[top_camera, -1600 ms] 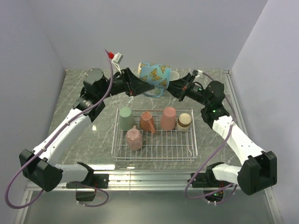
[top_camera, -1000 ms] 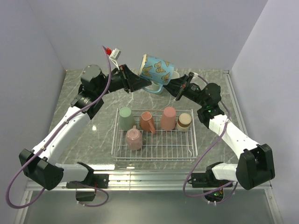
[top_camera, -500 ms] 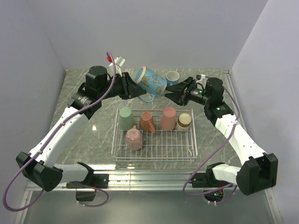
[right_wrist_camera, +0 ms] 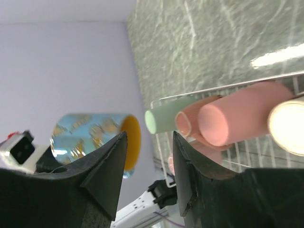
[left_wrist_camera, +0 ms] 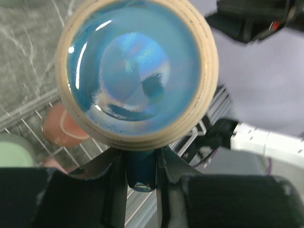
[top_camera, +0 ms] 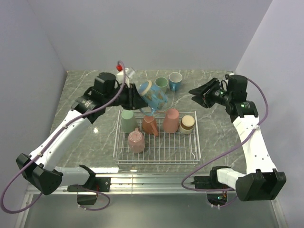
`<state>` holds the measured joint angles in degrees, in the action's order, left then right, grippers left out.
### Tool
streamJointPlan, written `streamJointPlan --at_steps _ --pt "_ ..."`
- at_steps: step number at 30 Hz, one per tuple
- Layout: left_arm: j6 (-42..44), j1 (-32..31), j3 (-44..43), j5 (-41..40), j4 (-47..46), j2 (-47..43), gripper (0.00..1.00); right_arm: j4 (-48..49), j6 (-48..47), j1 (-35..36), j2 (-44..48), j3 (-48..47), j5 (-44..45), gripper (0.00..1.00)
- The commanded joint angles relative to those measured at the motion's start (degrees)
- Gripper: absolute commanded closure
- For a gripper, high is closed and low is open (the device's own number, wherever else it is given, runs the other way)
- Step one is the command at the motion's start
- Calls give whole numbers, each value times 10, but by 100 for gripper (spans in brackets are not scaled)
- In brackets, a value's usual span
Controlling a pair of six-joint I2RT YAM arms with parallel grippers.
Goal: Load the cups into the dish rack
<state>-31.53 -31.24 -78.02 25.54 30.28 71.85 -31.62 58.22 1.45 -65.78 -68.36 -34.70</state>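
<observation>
My left gripper (top_camera: 138, 98) is shut on the handle of a blue butterfly mug (top_camera: 153, 94), which hangs tilted over the back edge of the white wire dish rack (top_camera: 166, 148). In the left wrist view the mug's round blue end (left_wrist_camera: 137, 71) fills the frame, and the gripper (left_wrist_camera: 141, 167) pinches the dark blue handle. My right gripper (top_camera: 196, 92) stands open with nothing in it, to the right of the mug and apart from it. The right wrist view shows the gripper (right_wrist_camera: 148, 161) with the mug (right_wrist_camera: 90, 137) beyond it. The rack holds a sage green cup (top_camera: 127, 119), a salmon mug (top_camera: 150, 124), a pink cup (top_camera: 171, 119), a brown cup (top_camera: 187, 123) and a pink mug (top_camera: 136, 141).
A sage green cup (top_camera: 161, 84) and a blue cup (top_camera: 175, 80) stand on the marble table behind the rack. Walls close in the table on the left, back and right. The front right part of the rack's grid is bare.
My right gripper has opened, let go of the butterfly mug and drawn back to the right. The left arm has carried the mug down and forward toward the rack's back edge.
</observation>
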Motion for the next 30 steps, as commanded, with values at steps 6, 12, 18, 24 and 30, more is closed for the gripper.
streamJointPlan --at_steps 6,12,18,24,30 --pt "85 -158 -17 -65 44 18 100 -39 -39 -10 39 -18 35 52" --pt "91 -186 26 -121 62 37 100 -39 -36 -11 52 5 41 52" --pt "83 -204 74 -135 34 41 100 -29 -30 -11 61 20 45 54" --pt "84 -235 81 -162 29 50 100 -53 -54 -9 55 -19 72 54" --pt "94 -268 92 -218 53 66 100 -57 -60 -10 52 -27 77 54"
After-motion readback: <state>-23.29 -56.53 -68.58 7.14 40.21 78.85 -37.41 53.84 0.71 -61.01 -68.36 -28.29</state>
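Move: The butterfly mug hangs by its handle in my left fingers. Its place, the free front-row spot in the rack, is about 9 cm back, 9 cm right and 18 cm below that hand. At the same depth, the squat pink cup stands 11 cm back and 3 cm left, the terracotta mug 2 cm back and 4 cm right, the tall pink cup 1 cm back and 14 cm right. From my empty right hand the spot lies some 14 cm back, 15 cm left, 17 cm below. Keeping my pinch on the handle, I swing my left hand back and a little right over the back row of cups, already sinking, then go almost straight down towards the open front-row spot beside the squat pink cup, about 15 cm lower and 10 cm back in all, slowing near the end. Meanwhile I tip the fingers some 25 degrees steeper and turn them about 15 degrees clockwise, bringing the mug mouth-down. ##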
